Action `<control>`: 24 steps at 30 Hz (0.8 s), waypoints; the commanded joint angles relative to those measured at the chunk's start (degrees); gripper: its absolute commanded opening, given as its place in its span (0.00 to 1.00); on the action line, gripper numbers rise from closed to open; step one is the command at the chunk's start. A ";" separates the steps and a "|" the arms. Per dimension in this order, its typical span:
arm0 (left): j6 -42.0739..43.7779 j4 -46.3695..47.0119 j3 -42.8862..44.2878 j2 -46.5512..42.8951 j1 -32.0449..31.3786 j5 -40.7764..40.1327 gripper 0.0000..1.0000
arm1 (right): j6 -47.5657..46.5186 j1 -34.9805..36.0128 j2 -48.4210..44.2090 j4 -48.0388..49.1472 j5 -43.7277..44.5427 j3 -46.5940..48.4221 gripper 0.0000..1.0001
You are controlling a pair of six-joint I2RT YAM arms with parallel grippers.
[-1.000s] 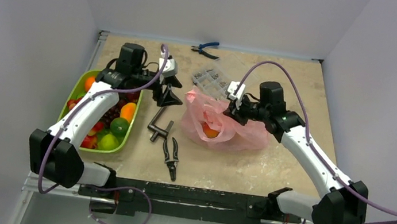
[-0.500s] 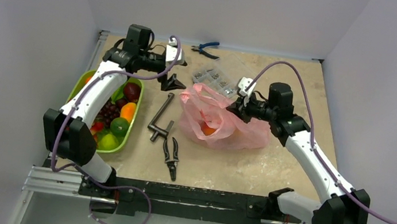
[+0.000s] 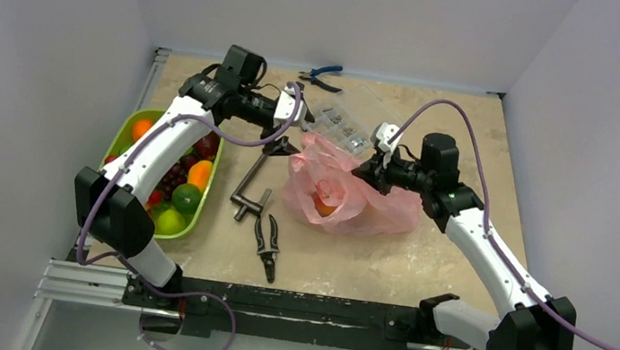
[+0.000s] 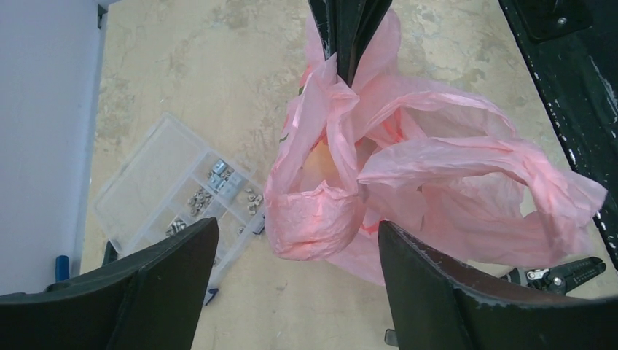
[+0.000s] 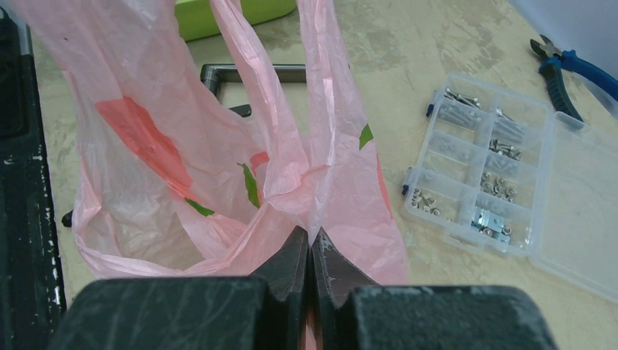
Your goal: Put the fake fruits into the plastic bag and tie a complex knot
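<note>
The pink plastic bag (image 3: pixel 342 195) lies mid-table, its mouth pulled up, with an orange fruit (image 3: pixel 325 204) showing through the film. My right gripper (image 5: pixel 311 248) is shut on a bunched fold of the bag's rim, lifting it. My left gripper (image 3: pixel 290 143) hangs open just left of the bag; in its wrist view the bag (image 4: pixel 437 168) fills the space ahead of the wide-apart fingers (image 4: pixel 146 292), untouched. The other fake fruits (image 3: pixel 186 198) sit in a lime-green tray (image 3: pixel 207 202) at the left. No knot shows in any view.
A black metal clamp handle (image 3: pixel 251 184) and black pliers (image 3: pixel 266 244) lie between tray and bag. A clear compartment box of small hardware (image 3: pixel 336 124) and blue-handled pliers (image 3: pixel 319 75) sit behind the bag.
My left arm has moved slightly right, closer to the bag's left side, its jaws opening wider. The right gripper has kept its hold on the bag and drawn the rim up slightly.
</note>
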 commanded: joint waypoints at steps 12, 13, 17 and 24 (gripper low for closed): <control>-4.90 5.38 1.96 1.59 -0.39 3.32 0.00 | -5.12 -0.54 1.94 0.16 -4.26 0.96 0.83; -5.29 5.81 1.91 1.53 -0.39 3.58 0.00 | -4.74 -0.54 2.47 1.37 -4.01 0.71 0.87; -8.17 7.90 1.87 1.35 -0.39 3.43 0.00 | -5.56 -0.54 4.89 3.38 -4.34 0.50 0.89; -14.61 12.95 2.29 2.19 -0.39 1.80 0.00 | -3.86 -0.22 5.74 3.01 -8.08 0.03 0.99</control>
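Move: The pink bag's gathered end is almost between the left hand's open fingers, about 3 cm to that hand's right and 2 cm below, level with it fore and aft. From the right hand, still shut on the bag, that end lies some 7 cm left, 2 cm ahead and 4 cm higher. Counted from the left hand, the screw box is about 11 cm ahead and 6 cm right, and the orange fruit in the bag about 4 cm back and 6 cm right, both some 20 cm or more down. Dipping about 1.5 cm and easing forward, the left hand shuts its fingers fully on the bag's gathered end, then rises again by about as much while edging a little forward and right. As the left closes, the right hand opens wide, lets go of the plastic and sinks some 3 cm around it. ##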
